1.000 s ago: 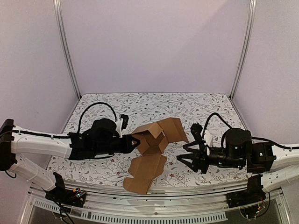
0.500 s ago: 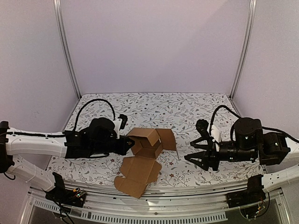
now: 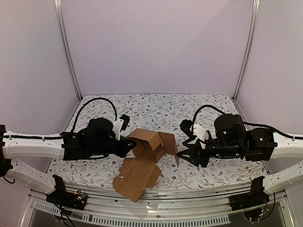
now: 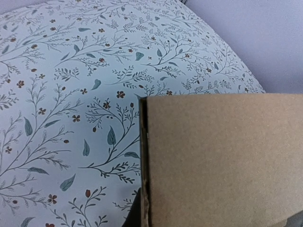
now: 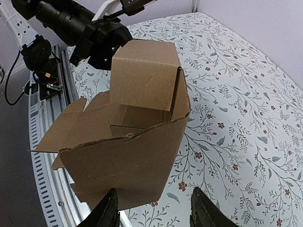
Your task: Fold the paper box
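Observation:
The paper box [image 3: 149, 140] is brown cardboard, half folded, at the table's middle front. One panel stands up and a flat flap [image 3: 136, 176] reaches toward the near edge. My left gripper [image 3: 129, 143] is shut on the box's left wall. In the left wrist view that panel [image 4: 222, 161] fills the lower right and hides the fingers. My right gripper [image 3: 182, 150] is open just right of the box's upright right flap. In the right wrist view the box [image 5: 142, 75] rises right ahead of that gripper [image 5: 154, 215], its near wall beside the left fingertip [image 5: 105, 213].
A floral cloth [image 3: 156, 106] covers the table. Lilac walls with metal posts [image 3: 66, 52] close off the back and sides. A metal rail [image 3: 156, 210] runs along the near edge. The left arm [image 5: 90, 33] lies behind the box in the right wrist view.
My right gripper has swung left and come up against the box's right flap, its jaws a little narrower. The left arm has drawn the box slightly left, and the right flap stands steeper.

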`<move>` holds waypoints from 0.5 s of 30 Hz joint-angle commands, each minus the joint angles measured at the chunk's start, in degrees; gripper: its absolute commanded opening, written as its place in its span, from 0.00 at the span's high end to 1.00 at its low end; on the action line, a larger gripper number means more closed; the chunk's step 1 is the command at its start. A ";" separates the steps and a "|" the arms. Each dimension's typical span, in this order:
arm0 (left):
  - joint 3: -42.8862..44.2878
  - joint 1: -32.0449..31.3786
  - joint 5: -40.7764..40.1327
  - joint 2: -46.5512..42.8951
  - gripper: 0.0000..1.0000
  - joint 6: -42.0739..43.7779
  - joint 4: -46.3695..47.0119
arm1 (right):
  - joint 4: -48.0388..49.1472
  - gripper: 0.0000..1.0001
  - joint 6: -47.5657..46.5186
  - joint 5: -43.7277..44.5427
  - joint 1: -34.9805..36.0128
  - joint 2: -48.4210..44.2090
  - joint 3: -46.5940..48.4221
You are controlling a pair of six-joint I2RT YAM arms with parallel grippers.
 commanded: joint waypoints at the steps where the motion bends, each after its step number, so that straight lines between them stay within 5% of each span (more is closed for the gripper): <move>1: -0.44 0.77 0.66 -0.52 1.00 1.28 0.45 | 4.03 0.51 -0.81 -4.66 -0.73 3.81 2.79; 15: -0.53 0.71 -1.37 0.13 1.00 0.74 0.91 | 10.88 0.56 -0.34 -10.26 -0.69 15.23 7.09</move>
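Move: The right hand, its fingers half open, has the box's right side flap about 4 cm to its left, level with it fore and aft and some 2 cm lower. The open box body lies about 11 cm to its left, 3 cm farther out and 4 cm lower, and the long loose panel about 14 cm left, 6 cm nearer the base and 8 cm lower. From the left hand, which already grips the box's left edge, the side flap is roughly 11 cm to the right at about its own height. The right hand sweeps left by about 6 cm towards the box body, dipping a centimetre or so and turning slightly counter-clockwise, and its half-open fingertips push the side flap ahead of them, in towards the open side of the box. The left hand stays where it is with its fingers shut on the box's left edge, steadying the body while the flap is driven in from the right. ##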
